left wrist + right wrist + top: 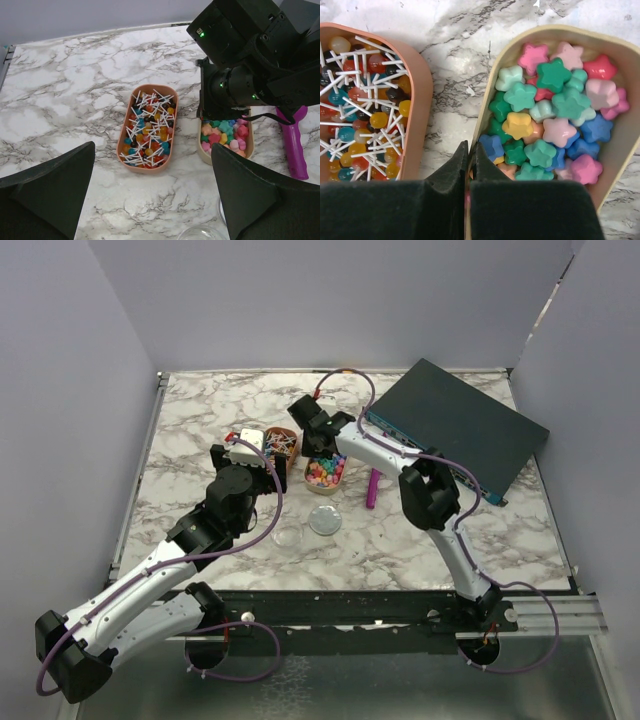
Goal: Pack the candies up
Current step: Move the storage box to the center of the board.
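Observation:
The candies [555,105] are star-shaped sweets in pink, green, blue and yellow, filling a cream oval tray [490,95]. My right gripper [472,150] is shut on that tray's far-left wall, with one finger outside it and one inside against the candies. From above, this gripper [318,445] sits at the tray's far end, over the candies [324,473]. My left gripper [152,150] hangs open and holds nothing, above the marble in front of both trays. In its view the candies [225,135] lie partly under the right arm.
A pink oval tray [145,167] of small round lollipops with white sticks sits just left of the cream one. A purple tool [372,488] lies to the right. A dark flat box [455,425] fills the back right. A clear jar [289,537] and a round lid [325,520] stand nearer.

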{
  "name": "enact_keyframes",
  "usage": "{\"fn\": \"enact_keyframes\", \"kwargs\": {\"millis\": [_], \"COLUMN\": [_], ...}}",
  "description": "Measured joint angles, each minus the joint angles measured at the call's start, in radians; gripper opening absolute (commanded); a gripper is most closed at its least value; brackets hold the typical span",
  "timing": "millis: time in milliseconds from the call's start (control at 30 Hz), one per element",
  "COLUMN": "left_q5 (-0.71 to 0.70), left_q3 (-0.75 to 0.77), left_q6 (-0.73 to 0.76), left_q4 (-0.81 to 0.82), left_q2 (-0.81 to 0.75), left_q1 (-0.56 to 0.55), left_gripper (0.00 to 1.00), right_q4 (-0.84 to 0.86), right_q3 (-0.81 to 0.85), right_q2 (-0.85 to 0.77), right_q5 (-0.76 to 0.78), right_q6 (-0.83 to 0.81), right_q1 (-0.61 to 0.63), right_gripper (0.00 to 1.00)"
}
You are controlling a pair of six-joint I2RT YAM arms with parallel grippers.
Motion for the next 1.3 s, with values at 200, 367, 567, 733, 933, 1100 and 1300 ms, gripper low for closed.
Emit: {"fn": "enact_keyframes", "kwargs": {"millis": [200, 367, 567, 733, 933, 1100, 1300], "left_q5": [0.000, 0.000, 0.000, 0.000, 0.001, 0.001, 0.001], "left_q3": [0.000, 0.000, 0.000, 0.000, 0.000, 0.000, 0.000], "left_q6": [0.000, 0.000, 0.000, -0.001, -0.003, -0.004, -0.004], "left_q4": [0.000, 0.000, 0.000, 0.000, 0.000, 0.000, 0.000], "left_q2": [0.000, 0.000, 0.012, 0.023, 0.024, 0.024, 0.024], "left_q1": [0.000, 0.000, 0.000, 0.000, 0.000, 0.000, 0.004], "left_gripper": [0.99, 0.99, 0.99, 0.99, 0.99, 0.99, 0.99], "right_q4": [0.004, 0.023, 0.031, 0.036, 0.048, 0.048, 0.037], "right_q3": [-0.075, -0.177, -0.283, -0.353, -0.397, -0.402, -0.394], "right_q2": [-0.049, -0.114, -0.184, -0.231, -0.260, -0.264, -0.265], "right_q5": [0.000, -0.001, 0.000, 0.003, 0.003, 0.002, 0.004], "right_q6": [-0.013, -0.052, -0.108, -0.115, -0.104, -0.097, -0.092], "right_q1": [0.000, -0.001, -0.001, -0.002, -0.015, -0.021, -0.021], "right_gripper": [0.01, 0.01, 0.01, 0.01, 0.01, 0.17, 0.35]}}
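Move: The right hand already pinches the left long wall of the star-candy box, whose middle lies about 5 cm right, 2 cm ahead and 3 cm below it. The clear spot at the board's middle is some 12 cm right and 4 cm back. The purple scoop lies roughly 18 cm right and 2 cm back; the lollipop box 9 cm left, 1 cm ahead; the round lid 17 cm back, 5 cm right. From the left hand, the star-candy box is some 14 cm ahead, 16 cm right, 22 cm below. Rightward and back on a level diagonal, the right hand drags the star-candy box by its pinched left wall over the marble, about 7 cm right and 5 cm back, the last bit purely right towards the purple scoop, with the wrist tilting slightly. Once stopped, the fingers open to about a third, letting go of the wall but staying astride it. ##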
